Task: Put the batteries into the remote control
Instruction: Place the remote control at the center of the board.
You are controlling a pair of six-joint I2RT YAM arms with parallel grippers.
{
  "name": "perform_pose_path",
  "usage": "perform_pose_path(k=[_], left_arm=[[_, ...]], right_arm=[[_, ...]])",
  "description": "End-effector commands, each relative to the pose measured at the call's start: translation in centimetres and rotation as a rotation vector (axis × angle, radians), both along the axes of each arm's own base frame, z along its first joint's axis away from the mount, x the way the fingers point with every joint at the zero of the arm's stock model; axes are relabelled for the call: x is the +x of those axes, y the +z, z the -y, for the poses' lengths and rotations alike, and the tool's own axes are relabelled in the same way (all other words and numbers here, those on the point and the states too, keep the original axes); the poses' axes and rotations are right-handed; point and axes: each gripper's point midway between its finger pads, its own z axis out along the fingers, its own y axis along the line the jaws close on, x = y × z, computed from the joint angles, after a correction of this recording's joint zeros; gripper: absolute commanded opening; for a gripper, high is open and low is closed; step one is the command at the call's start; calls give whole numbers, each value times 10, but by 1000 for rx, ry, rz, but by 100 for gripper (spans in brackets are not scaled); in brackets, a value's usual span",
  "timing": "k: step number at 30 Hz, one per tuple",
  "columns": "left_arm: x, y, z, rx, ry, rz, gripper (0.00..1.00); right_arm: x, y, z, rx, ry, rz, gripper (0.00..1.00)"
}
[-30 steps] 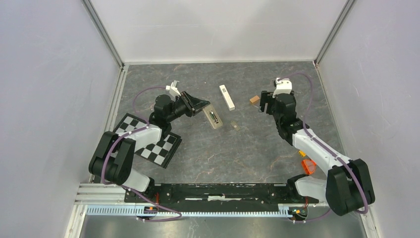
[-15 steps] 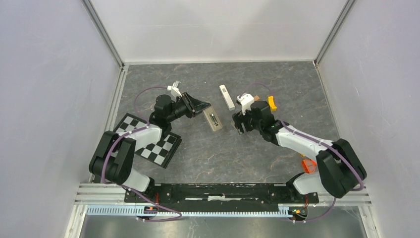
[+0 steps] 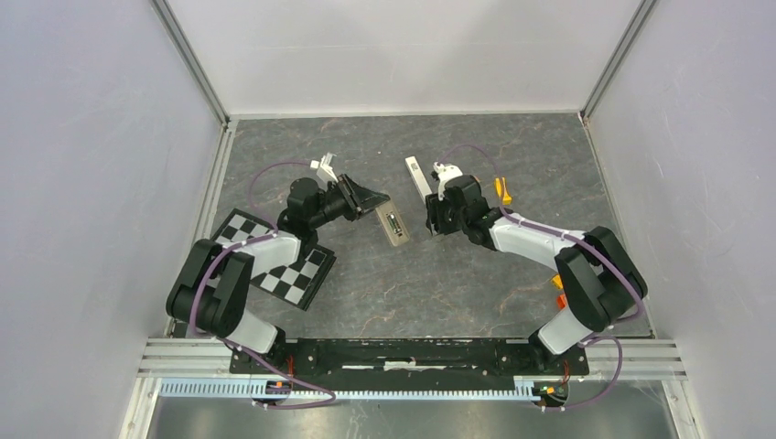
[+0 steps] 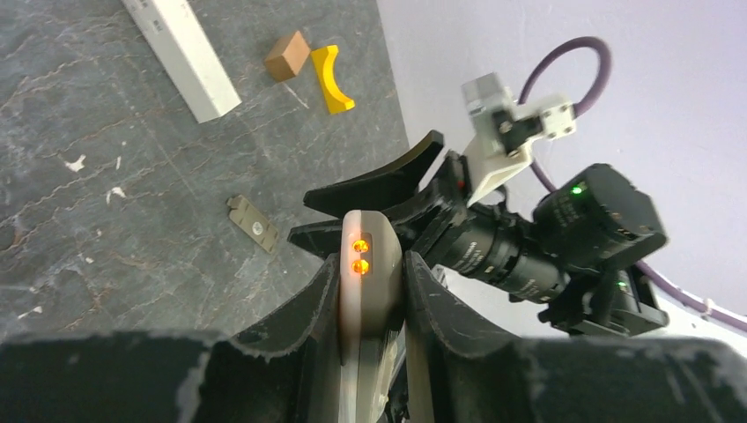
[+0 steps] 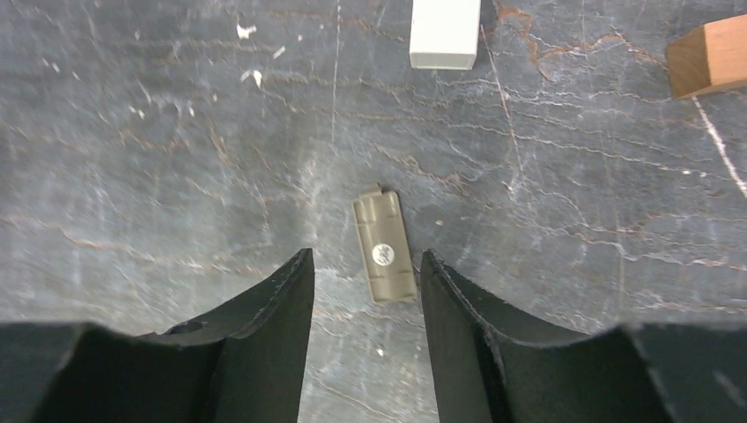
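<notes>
My left gripper (image 4: 370, 264) is shut on the remote control (image 4: 370, 295), held flat with two orange lights at its far end. From above, the remote control (image 3: 393, 224) juts from the left gripper (image 3: 373, 203) with its grey-olive back up. The batteries show only as a dark thin shape in its recess (image 3: 394, 222). A small grey-olive cover plate (image 5: 385, 247) lies flat on the table. My right gripper (image 5: 366, 257) hangs just over it, open, its fingers either side of the plate's near end and apart from it. The right gripper (image 3: 437, 227) hides the plate from above.
A long white bar (image 3: 419, 178) lies behind the right gripper. A brown block (image 5: 709, 53) and a yellow curved piece (image 4: 331, 79) sit to its right. A checkerboard (image 3: 274, 256) lies under the left arm. Orange bits (image 3: 558, 282) lie near the right arm's base.
The right arm swung left from the brown block to above the cover plate, and its jaws narrowed. The left arm and the remote control stayed put.
</notes>
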Motion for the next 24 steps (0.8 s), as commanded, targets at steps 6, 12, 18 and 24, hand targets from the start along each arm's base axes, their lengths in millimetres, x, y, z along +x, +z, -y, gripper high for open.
perform_pose_path(k=[6,12,18,24], left_arm=[[1,-57,31,77,46,-96,8],[10,-88,51,91,106,-169,8],[9,-117,49,79,186,-262,15],[2,-133,32,140,252,-308,42]], right_arm=[[7,19,-24,192,-107,-26,53],[-3,16,-11,169,-135,-34,54],[-12,13,-5,164,-145,-47,54],[-15,11,-6,172,-136,-55,55]])
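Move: The left gripper already holds the remote control by its outer end. The table spot for the remote is some 6 cm to that hand's right, 3 cm back and 15 cm below. The battery cover lies about 10 cm right, 1 cm back; the white box some 8 cm right, 11 cm ahead, both on the table. From the right hand, the cover is about 1 cm ahead, 1 cm left and 5 cm below, the remote's spot 5 cm left, 2 cm back. Lower the left gripper about 13 cm with the remote still pinched, easing it some 4 cm to the right towards the bare table beside the battery cover, and tip the fingers down roughly 20 degrees as it sinks. Keep the right gripper half open over the cover; let it shift slightly left, then draw back about 2 cm without gripping. ##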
